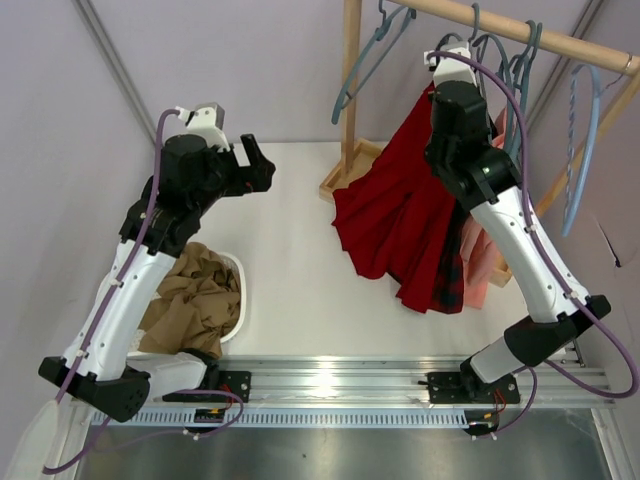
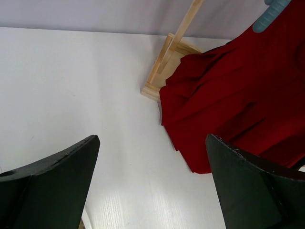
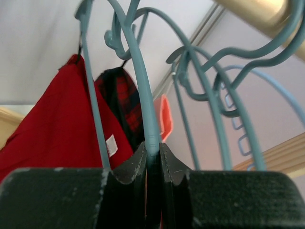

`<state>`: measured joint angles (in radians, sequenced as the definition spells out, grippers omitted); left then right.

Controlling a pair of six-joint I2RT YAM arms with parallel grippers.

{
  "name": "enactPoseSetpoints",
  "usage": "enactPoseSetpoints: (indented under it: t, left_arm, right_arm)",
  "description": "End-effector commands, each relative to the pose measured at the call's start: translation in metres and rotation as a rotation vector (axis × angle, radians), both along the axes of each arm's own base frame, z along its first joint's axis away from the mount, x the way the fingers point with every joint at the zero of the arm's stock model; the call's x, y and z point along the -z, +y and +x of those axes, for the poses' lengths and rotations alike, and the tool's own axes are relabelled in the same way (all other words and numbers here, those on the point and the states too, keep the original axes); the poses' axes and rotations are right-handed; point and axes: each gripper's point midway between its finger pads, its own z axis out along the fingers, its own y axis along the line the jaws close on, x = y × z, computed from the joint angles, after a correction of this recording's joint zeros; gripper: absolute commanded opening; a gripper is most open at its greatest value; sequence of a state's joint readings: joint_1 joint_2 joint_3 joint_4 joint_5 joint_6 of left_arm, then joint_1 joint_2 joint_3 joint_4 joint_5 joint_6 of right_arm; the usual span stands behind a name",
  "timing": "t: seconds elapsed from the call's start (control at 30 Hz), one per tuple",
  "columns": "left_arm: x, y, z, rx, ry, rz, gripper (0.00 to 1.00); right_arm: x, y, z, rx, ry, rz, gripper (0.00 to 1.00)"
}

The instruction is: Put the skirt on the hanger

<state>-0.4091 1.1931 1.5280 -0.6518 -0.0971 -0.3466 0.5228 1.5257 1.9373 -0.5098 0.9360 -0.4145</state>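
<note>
The bright-red skirt (image 1: 395,215) hangs from the rack at the back right, its hem down by the table. It also shows in the left wrist view (image 2: 238,95) and the right wrist view (image 3: 52,129). My right gripper (image 3: 152,150) is shut on the stem of a grey-blue hanger (image 3: 143,86), just under the rod; the skirt's top hangs to its left on a thin hanger arm. In the top view the right gripper (image 1: 448,58) is up at the rod. My left gripper (image 1: 262,165) is open and empty above the table (image 2: 152,143), left of the skirt.
A wooden rack has a rod (image 1: 520,30), a post (image 1: 350,80) and a base (image 1: 345,170). A plaid garment (image 1: 450,270) and a salmon one (image 1: 482,255) hang behind the skirt. An empty hanger (image 1: 370,60) and a paler twisted hanger (image 1: 580,150) hang there too. A tan-brown garment (image 1: 195,290) fills a white basket (image 1: 238,275).
</note>
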Motion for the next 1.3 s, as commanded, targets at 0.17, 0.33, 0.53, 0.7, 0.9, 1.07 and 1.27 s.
enactPoseSetpoints:
  t: [0.17,0.33,0.53,0.7,0.9,1.07,1.27]
  left_arm:
    - [-0.007,-0.002,0.002,0.028,-0.034,0.001,1.00]
    - [-0.007,-0.005,0.005,0.038,-0.020,0.013,0.99]
    - [-0.011,-0.004,0.006,0.028,-0.030,0.008,1.00]
    - [-0.008,-0.007,0.008,0.035,-0.021,-0.003,0.99]
    - [-0.017,-0.010,0.009,0.052,-0.036,-0.008,1.00]
    - [-0.022,-0.006,0.012,0.051,-0.048,0.039,0.99]
    - [-0.009,-0.003,0.017,0.034,-0.019,0.074,0.99]
  right_arm:
    - [0.006,-0.013,-0.015,0.083,-0.061,0.083,0.00]
    - [0.022,-0.015,-0.017,0.113,-0.036,0.105,0.00]
    - [0.020,-0.032,-0.027,0.174,-0.025,0.123,0.00]
    - [0.011,-0.043,-0.039,0.196,-0.026,0.124,0.00]
    - [0.005,-0.005,-0.046,-0.094,-0.011,0.302,0.53]
    - [-0.015,0.017,-0.066,-0.245,0.003,0.409,0.87]
    - [-0.045,0.066,-0.109,-0.530,-0.035,0.513,0.99]
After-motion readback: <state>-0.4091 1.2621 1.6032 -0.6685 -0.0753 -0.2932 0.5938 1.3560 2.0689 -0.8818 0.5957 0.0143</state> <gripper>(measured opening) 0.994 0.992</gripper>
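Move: Above the right hand, which still grips the blue hanger carrying the red skirt, the wooden rod for its hook is about 12 cm up, 3 cm to the right and 1 cm ahead. The skirt's middle hangs some 8 cm left of the hand, level fore and aft, 20 cm down; an empty hanger is roughly 17 cm left and 5 cm ahead, at hand height. From the left hand the rod spot lies some 37 cm right, 10 cm ahead and 22 cm up. Easing down about 2 cm with the hanger still pinched, and drifting slightly back and to the right, the right hand lowers the hanger's hook onto the rod. The fingers then open wide and let go; the hand draws back another 6 cm or so, swinging left and rising, while it turns counter-clockwise and rolls its left side up. ##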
